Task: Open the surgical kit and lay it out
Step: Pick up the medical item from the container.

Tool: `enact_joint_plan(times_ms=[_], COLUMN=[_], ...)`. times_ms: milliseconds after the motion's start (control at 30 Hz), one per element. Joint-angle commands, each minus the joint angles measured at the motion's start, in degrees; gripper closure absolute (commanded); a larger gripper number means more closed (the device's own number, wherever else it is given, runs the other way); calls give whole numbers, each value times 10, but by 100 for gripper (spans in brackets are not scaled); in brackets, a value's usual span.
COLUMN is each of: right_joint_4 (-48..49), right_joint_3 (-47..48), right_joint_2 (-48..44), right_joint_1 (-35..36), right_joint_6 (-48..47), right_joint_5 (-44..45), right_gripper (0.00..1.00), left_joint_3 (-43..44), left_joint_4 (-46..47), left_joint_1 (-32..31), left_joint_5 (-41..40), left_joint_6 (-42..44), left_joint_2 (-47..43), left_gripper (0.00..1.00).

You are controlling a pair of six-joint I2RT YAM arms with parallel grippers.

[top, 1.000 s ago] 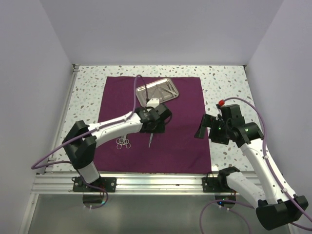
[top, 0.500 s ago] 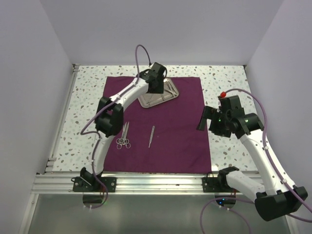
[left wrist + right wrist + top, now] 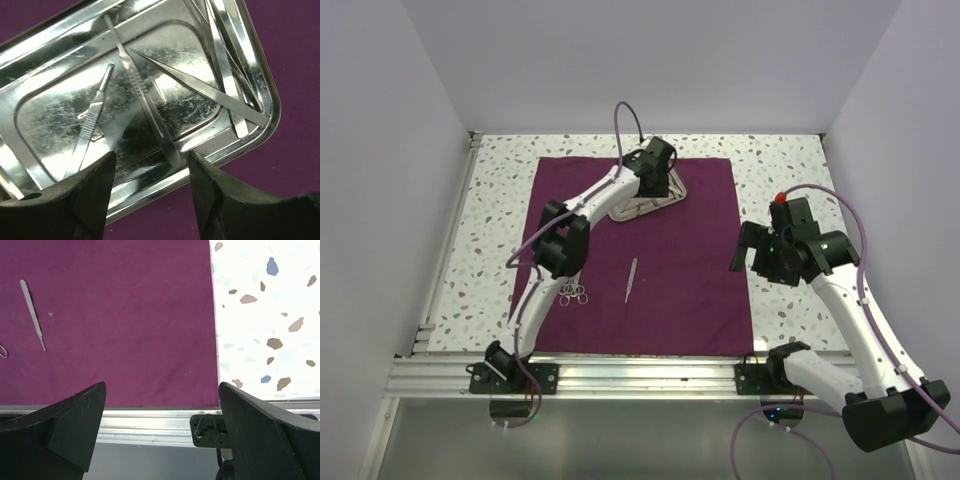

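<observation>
The dark purple cloth (image 3: 690, 285) lies spread flat on the table. The steel tray (image 3: 632, 209) sits at its far middle, partly hidden by my left gripper (image 3: 655, 183). In the left wrist view the left gripper (image 3: 151, 161) is open and empty just above the tray's near rim (image 3: 235, 145). The tray holds a flat handle (image 3: 92, 122), a second thin handle (image 3: 145, 102) and tweezers (image 3: 225, 95). Ring-handled scissors or forceps (image 3: 573, 292) and a thin silver tool (image 3: 631, 279) lie on the cloth. My right gripper (image 3: 748, 255) is open and empty over the cloth's right edge.
The right wrist view shows the right gripper (image 3: 161, 387), the cloth (image 3: 125, 315), the thin tool (image 3: 32, 315) and speckled tabletop (image 3: 265, 315). An aluminium rail (image 3: 640, 372) runs along the near edge. White walls enclose the table on three sides.
My left arm has left the thin tool on the middle of the cloth and swung back over the tray, ending slightly further right. The right arm has barely moved.
</observation>
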Motion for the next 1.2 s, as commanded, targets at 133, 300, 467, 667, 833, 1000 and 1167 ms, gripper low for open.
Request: enact_joint_plan(times_ms=[133,300,467,667,833,1000,1167], right_joint_4=[-10,-17,-21,-22,-18,-12,-9], right_joint_3=[1,-9,-4,8,11,10,11], right_joint_2=[-8,-22,-38,-35,-27,-22,-19], right_joint_1=[1,2,1,3,13,26,31], right_joint_6=[-20,-36,-54,-72,-78,-80,-82], right_joint_5=[2,-6,-8,-8,-8,-8,-6], right_gripper=[2,2,2,2,2,2,2], left_joint_3=[46,84,90,53,12,11,10], left_joint_4=[-26,-53,-69,-112,-117,-112,-95], left_joint_1=[-39,-39,-31,-31,-32,-31,-31], left_joint_5=[-47,-86,-98,-105,-102,-80,-50], left_joint_6=[-38,-48,-61,-69,-76,-75,-70], left_joint_2=[37,74,98,106,104,112,121], left_gripper=[37,38,41,54,63,74,88])
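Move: The scalpel's middle lies about 4 cm ahead of the left hand and 3 cm below it; its near end is almost beneath the fingers. In the same tray, at about that height, the pointed tweezers are 3 cm ahead and 4 cm right, and the hinged tool is 2 cm ahead and 4 cm left. From the right hand, the scalpel is roughly 32 cm ahead, 17 cm left and 16 cm below. Left hand sinks about 3 cm, swings right then partly back, turns counter-clockwise and pinches the scalpel's near end. ##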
